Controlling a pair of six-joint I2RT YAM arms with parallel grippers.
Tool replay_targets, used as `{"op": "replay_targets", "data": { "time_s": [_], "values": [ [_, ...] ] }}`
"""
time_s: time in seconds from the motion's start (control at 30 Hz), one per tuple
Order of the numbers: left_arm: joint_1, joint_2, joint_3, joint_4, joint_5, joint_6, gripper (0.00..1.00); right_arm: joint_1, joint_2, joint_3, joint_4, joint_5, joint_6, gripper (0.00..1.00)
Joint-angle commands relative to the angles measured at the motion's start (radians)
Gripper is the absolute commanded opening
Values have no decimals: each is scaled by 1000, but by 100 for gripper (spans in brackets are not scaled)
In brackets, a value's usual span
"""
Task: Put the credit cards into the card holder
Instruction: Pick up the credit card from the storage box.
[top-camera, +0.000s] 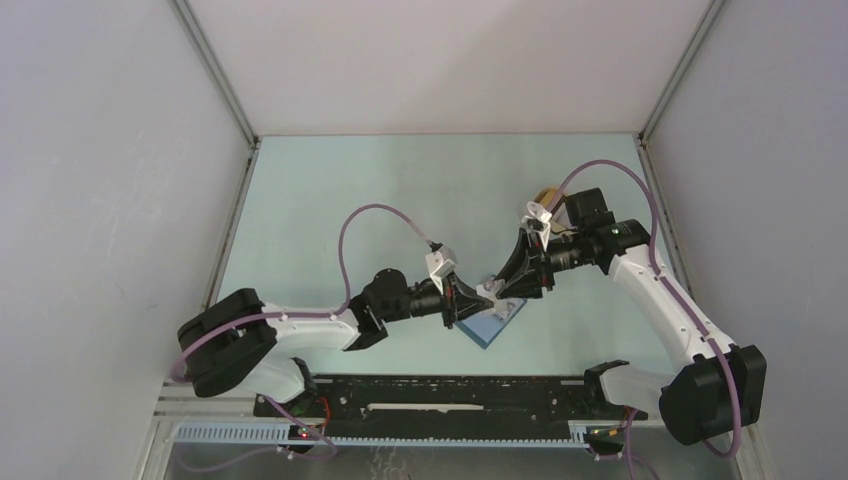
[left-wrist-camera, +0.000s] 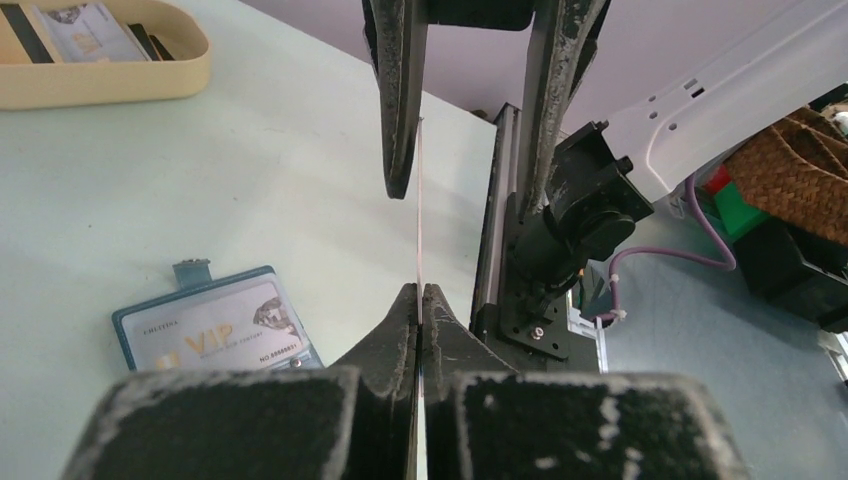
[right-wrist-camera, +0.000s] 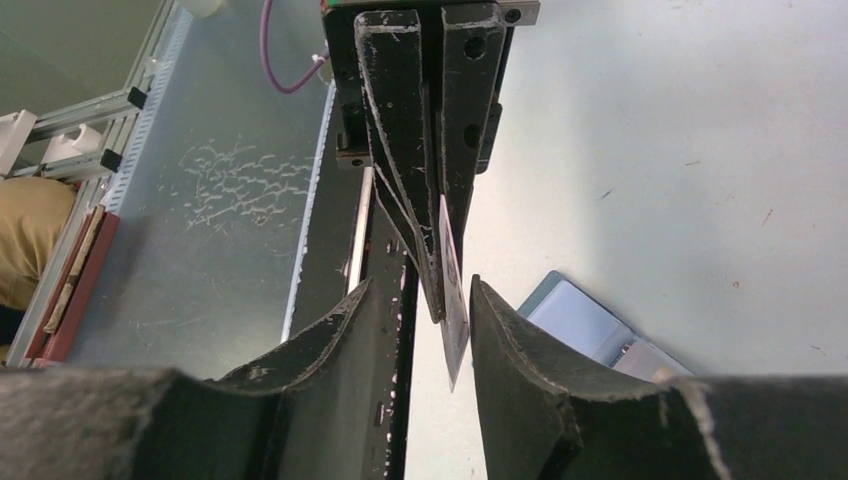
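Observation:
One credit card (left-wrist-camera: 417, 210) stands edge-on above the table, with my left gripper (left-wrist-camera: 421, 295) shut on its near end. My right gripper (right-wrist-camera: 420, 290) is open. Its fingers (left-wrist-camera: 397, 110) straddle the card's (right-wrist-camera: 453, 300) far end, and the card lies close to one finger. In the top view both grippers meet tip to tip (top-camera: 497, 292) just above the card holder (top-camera: 492, 328). The teal-blue card holder (left-wrist-camera: 190, 272) lies open on the table, and a whitish VIP card (left-wrist-camera: 225, 335) sits in its pocket. The holder's (right-wrist-camera: 585, 325) light inner pockets also show in the right wrist view.
A tan oval tray (left-wrist-camera: 110, 85) at the back holds more cards (left-wrist-camera: 85, 30). It peeks out behind the right arm (top-camera: 545, 195) in the top view. The black rail (top-camera: 450, 395) with the arm bases runs along the near edge. White walls enclose the table.

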Motion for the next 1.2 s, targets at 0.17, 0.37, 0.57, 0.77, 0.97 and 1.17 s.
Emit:
{"op": "replay_targets", "data": {
  "time_s": [0.17, 0.37, 0.57, 0.77, 0.97, 1.17],
  "values": [
    [2, -64, -1, -41, 20, 5, 0, 28, 2, -1, 18, 65, 3, 41],
    [6, -62, 4, -55, 24, 5, 0, 38, 5, 0, 10, 60, -14, 27],
    [19, -79, 10, -99, 7, -11, 10, 54, 21, -1, -10, 73, -38, 0],
    [42, -225, -106, -106, -169, -63, 49, 37, 62, -1, 12, 77, 44, 0],
    [42, -410, -251, -108, -319, -80, 78, -27, 163, -2, 73, 82, 216, 0],
    [42, -433, -315, -47, -347, -208, 80, -56, 281, 0, 114, 221, 282, 0]
  ]
}}
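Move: The credit card stands on edge in the left hand's shut fingers, its middle some 2 cm above and 2 cm to the right of that hand. From the right hand, whose half-open fingers straddle the card's upper end, the middle is roughly 1 cm back, 1 cm left and 2 cm below. The open card holder lies about 4 cm ahead of the right hand, level with it sideways, and about 20 cm below. The right fingers pinch the card's upper end, closing from half open while the hand sinks about 1 cm; only then do the left fingers open wide, let go of the card and draw away some 9 cm to the left, turning about 20 degrees counter-clockwise. Still gripping the card, the right hand goes on down and forward towards the card holder, about 6 cm down and 4 cm forward overall, rolling some 20 degrees. ##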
